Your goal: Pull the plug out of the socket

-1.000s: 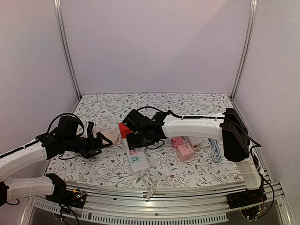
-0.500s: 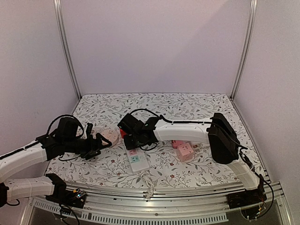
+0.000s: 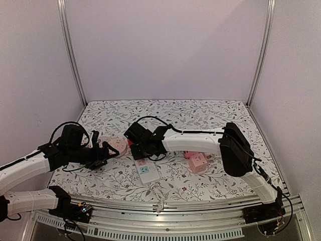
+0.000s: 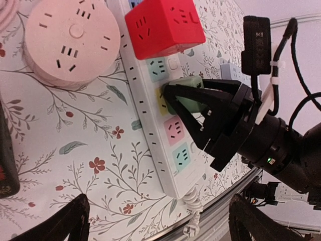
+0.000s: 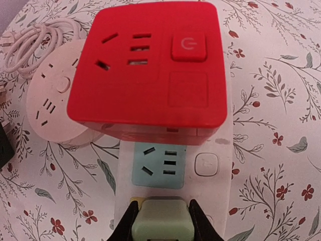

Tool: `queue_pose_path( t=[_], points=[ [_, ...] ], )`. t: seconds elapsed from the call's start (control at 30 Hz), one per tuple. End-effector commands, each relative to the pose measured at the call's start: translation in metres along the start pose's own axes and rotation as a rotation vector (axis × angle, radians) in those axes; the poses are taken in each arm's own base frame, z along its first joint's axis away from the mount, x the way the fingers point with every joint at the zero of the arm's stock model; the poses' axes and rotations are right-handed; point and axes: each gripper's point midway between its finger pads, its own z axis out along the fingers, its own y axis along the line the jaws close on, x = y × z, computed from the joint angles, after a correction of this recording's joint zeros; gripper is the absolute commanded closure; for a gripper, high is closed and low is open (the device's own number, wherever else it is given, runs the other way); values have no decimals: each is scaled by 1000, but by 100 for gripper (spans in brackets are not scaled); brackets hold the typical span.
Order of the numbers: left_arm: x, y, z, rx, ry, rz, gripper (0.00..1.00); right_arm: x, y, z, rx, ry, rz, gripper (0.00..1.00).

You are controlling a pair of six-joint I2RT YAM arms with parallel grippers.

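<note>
A pale green plug (image 5: 160,223) (image 4: 193,99) sits in the yellow outlet of a white power strip, the socket (image 5: 215,145) (image 4: 150,120) (image 3: 148,171). My right gripper (image 5: 160,215) (image 3: 143,150) is shut on the plug, with a black finger pressed against each side. A red cube adapter (image 5: 148,65) (image 4: 163,25) is plugged in at the strip's far end, one blue outlet away from the plug. My left gripper (image 4: 160,226) (image 3: 103,153) hangs open to the left of the strip, with nothing between its fingers.
A round pink socket hub (image 4: 70,40) (image 5: 50,100) (image 3: 116,145) lies just left of the red cube, with a coiled white cable (image 5: 30,40) behind it. Pink cube adapters (image 3: 198,161) sit right of the strip. The strip's cord (image 3: 159,198) runs over the table's front edge.
My right arm has swung left and lowered over the strip, and its jaws have narrowed onto the green plug. The left arm has hardly moved.
</note>
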Motion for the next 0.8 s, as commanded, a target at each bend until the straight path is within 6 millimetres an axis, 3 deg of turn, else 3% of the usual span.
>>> queue_pose_path(
  t=[0.0,0.23,0.47,0.77],
  points=[
    [-10,-1,-6,-31,-23,25,5,5,2,1,-17,8,-83,88],
    [-12,-10,-16,-3,-39,104,4,11,1,-18,-128,10,-157,92],
    [-14,-21,-24,35,-59,187,4,33,-2,-45,-219,47,-277,92],
    [-5,-29,-16,39,-39,336,4,69,2,-86,-389,89,-325,91]
  ],
)
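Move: The green plug is already in the right fingers, seated in the white power strip. From that hand, the red cube socket on the same strip stands some 7 cm ahead and 2 cm left, and the round pink socket about 9 cm left and 2 cm ahead, a little lower. From the left hand, the green plug lies roughly 11 cm right, 5 cm ahead and 6 cm below. Right hand drags the still-gripped green plug back-right about 9 cm, turning 20 degrees counter-clockwise; left rises 3 cm. ##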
